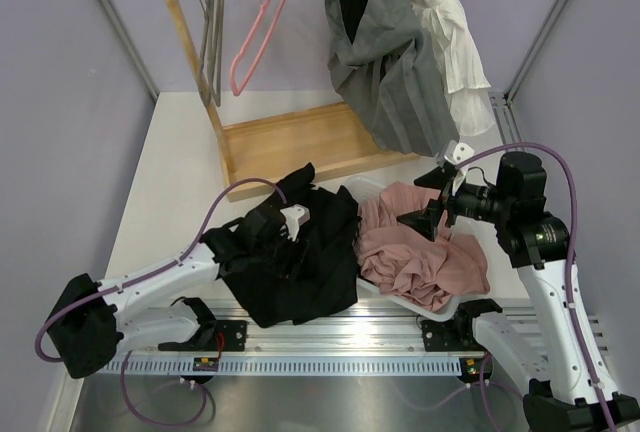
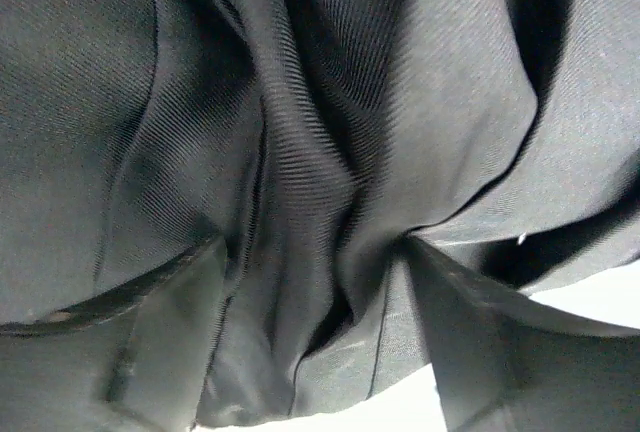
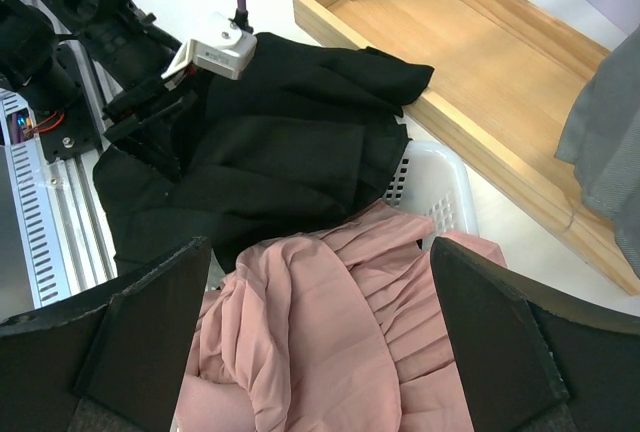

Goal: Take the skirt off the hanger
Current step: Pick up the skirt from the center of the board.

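A grey pleated skirt hangs from the rail of the wooden rack at the back right, its hanger mostly hidden by cloth. A black skirt lies crumpled on the table, off any hanger. My left gripper is pushed down into it. In the left wrist view black fabric fills the frame and bunches between my left gripper's spread fingers. My right gripper hovers open over a pink skirt and holds nothing.
The pink skirt sits in a white basket beside the black one. An empty pink hanger and grey hangers hang on the rail's left half. A white garment hangs beside the grey skirt.
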Controlling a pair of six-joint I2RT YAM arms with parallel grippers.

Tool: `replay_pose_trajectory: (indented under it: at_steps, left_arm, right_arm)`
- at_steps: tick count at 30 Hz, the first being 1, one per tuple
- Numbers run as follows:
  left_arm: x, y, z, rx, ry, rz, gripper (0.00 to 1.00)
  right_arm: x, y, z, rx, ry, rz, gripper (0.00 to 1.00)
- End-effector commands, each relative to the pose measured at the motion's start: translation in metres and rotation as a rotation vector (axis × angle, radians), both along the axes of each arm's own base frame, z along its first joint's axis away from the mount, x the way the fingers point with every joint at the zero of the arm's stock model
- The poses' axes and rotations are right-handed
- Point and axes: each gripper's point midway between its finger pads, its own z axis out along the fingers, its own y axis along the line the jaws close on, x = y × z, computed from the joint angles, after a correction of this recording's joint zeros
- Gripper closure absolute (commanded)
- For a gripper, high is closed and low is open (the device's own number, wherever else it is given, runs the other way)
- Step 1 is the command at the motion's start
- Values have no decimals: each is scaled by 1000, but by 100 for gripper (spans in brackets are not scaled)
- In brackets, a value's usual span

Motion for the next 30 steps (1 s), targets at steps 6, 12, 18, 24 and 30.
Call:
replay_pose_trajectory:
  at_steps: [6,12,18,24,30]
  left_arm:
    - [-1,-25,-4,-184,-32,-17,88]
    - [-1,-18,38,-215,-102,-14,100]
    - [4,-19,181,-473,-329,13,100]
    - [10,-35,291,-654,-488,-47,100]
    - [31,-80,368,-776,-571,-150,100]
  right_arm:
    - [-1,1,2,23,-19,18,1]
    - [-3,-1,0,20,-16,15,1]
    - [1,-4,-1,10,-29,-9,0]
    - [4,-10,1,10,-38,-49,1]
    - [11,-22,8,22,-58,-125,1]
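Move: The left hand is right over the black skirt heaped on the table, its middle some 3 cm below and 3 cm ahead. The pink skirt in the basket lies about 27 cm to the right and 4 cm ahead; the wooden tray is roughly 25 cm ahead and 4 cm to the right. From the right hand, the black skirt lies about 22 cm left, 2 cm back and 27 cm below. Sinking 2 cm, the left hand pinches the black skirt, then whips it up some 35 cm, fingers tilting towards level. ##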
